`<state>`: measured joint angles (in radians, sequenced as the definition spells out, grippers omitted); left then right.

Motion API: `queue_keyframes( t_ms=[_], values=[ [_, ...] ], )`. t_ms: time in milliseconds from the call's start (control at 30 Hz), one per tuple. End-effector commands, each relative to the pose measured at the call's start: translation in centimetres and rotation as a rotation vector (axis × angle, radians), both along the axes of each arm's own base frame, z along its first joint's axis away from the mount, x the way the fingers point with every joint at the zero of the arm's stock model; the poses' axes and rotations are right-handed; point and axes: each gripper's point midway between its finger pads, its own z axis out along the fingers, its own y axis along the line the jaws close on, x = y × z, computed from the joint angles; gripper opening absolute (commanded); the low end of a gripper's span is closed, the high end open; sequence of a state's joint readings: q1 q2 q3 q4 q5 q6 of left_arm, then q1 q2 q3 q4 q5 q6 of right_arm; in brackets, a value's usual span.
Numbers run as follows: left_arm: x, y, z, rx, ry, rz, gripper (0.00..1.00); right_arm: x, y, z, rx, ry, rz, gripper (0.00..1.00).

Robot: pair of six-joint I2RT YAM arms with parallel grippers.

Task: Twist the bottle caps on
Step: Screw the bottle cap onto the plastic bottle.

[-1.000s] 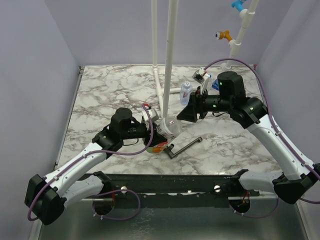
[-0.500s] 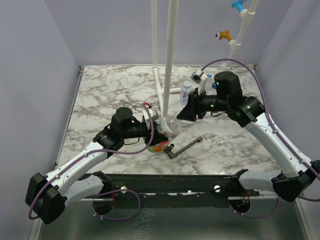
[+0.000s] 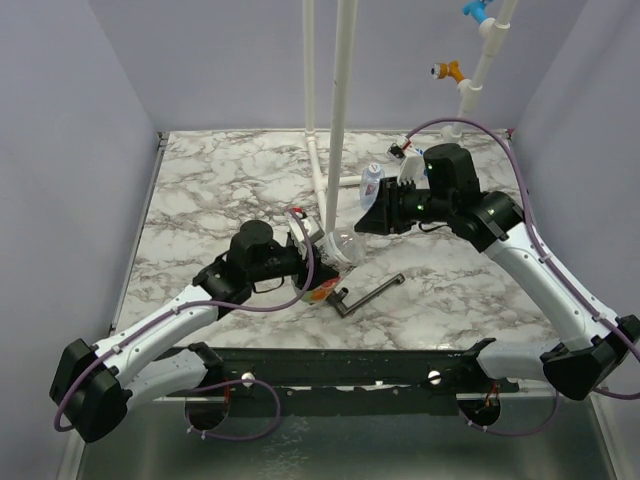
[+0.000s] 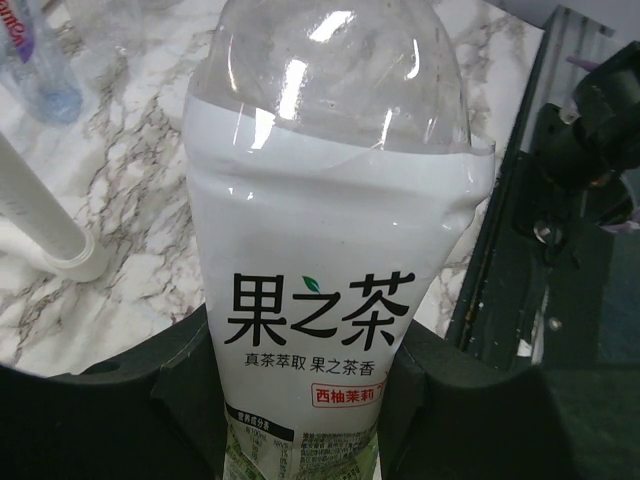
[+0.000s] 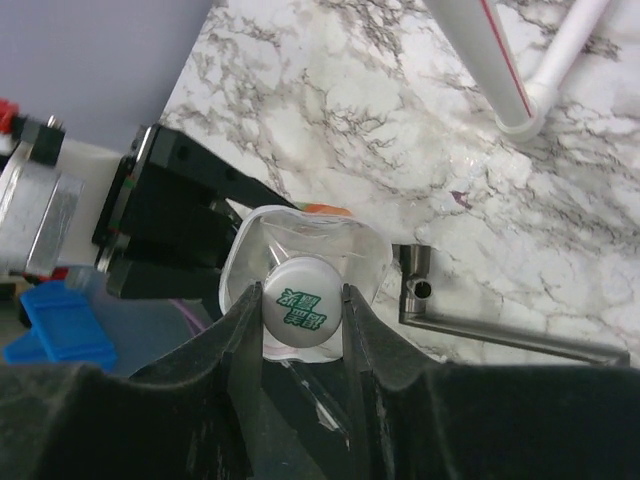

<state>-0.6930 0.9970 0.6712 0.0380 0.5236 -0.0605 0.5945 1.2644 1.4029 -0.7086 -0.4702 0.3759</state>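
Observation:
A clear bottle (image 4: pixel 320 250) with a white label printed in black characters is held tilted above the table in my left gripper (image 4: pixel 300 410), which is shut on its lower body. In the top view this bottle (image 3: pixel 343 246) points toward my right gripper (image 3: pixel 362 228). A white bottle cap (image 5: pixel 302 308) with green print sits on the bottle's mouth. My right gripper (image 5: pixel 300 300) has both fingers pressed against the cap's sides. A second small bottle (image 3: pixel 372 181) with a blue label stands behind, also at the left wrist view's top left (image 4: pixel 35 60).
A grey L-shaped metal tool (image 3: pixel 368 293) lies on the marble table (image 3: pixel 220 190) just right of the held bottle. Tall white pipes (image 3: pixel 338 120) rise behind the bottle, one foot showing (image 4: pixel 45 220). A blue object (image 5: pixel 60 325) lies at the right wrist view's left.
My right gripper has moved in toward the bottle's mouth and closed its fingers onto the cap. The left arm kept the bottle almost in place.

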Motion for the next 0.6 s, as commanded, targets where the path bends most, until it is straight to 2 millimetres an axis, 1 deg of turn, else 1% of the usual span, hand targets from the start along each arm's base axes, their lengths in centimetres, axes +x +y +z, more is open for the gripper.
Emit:
queue_keyframes(
  t_ms=[0,133,233,367,567],
  values=[
    [2.8,0.0,2.2,0.009,-0.185,0.221,0.00,-0.8,-0.4,-3.5,-0.030,0.250,-0.145,0.15],
    [3.4,-0.2,2.8,0.079,-0.319,0.349,0.00,-0.7,-0.8,-5.7,-0.053,0.351,-0.249,0.15],
    [3.9,0.1,3.3,0.108,-0.389,0.461,0.00,-0.5,-0.9,-7.2,-0.058,0.415,-0.310,0.14],
    [3.8,-0.4,3.4,0.151,-0.465,0.540,0.00,-0.3,-0.2,-8.2,-0.009,0.480,-0.360,0.14],
    [3.9,-0.4,3.1,0.197,-0.525,0.604,0.00,0.6,0.8,-8.7,0.041,0.520,-0.419,0.14]
  ],
)
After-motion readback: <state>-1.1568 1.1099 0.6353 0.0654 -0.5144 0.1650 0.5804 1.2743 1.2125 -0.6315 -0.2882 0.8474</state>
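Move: The white cap is already pinched in the right fingers, on the mouth of the slanting tea bottle; the bottle's middle lies about 4 cm back, 6 cm left and 10 cm below that hand. From the left hand, gripping the bottle's label, the cap is about 5 cm ahead, 6 cm right and 9 cm up. From the right hand, the metal pipe lies 3 cm right, 28 cm below; the standing clear bottle about 22 cm ahead, 3 cm right and 19 cm lower. Keeping its pinch on the cap, the right hand rolls some 30 degrees clockwise as seen looking along its fingers at the cap's top, while it sinks about 6.5 cm and eases slightly forward with the bottle. The left hand keeps its grip on the label and counter-turns the bottle, swinging its fingers from rightward round to forward and farther down (about 40 degrees in all), as it sinks some 4.5 cm and drifts a little forward. ##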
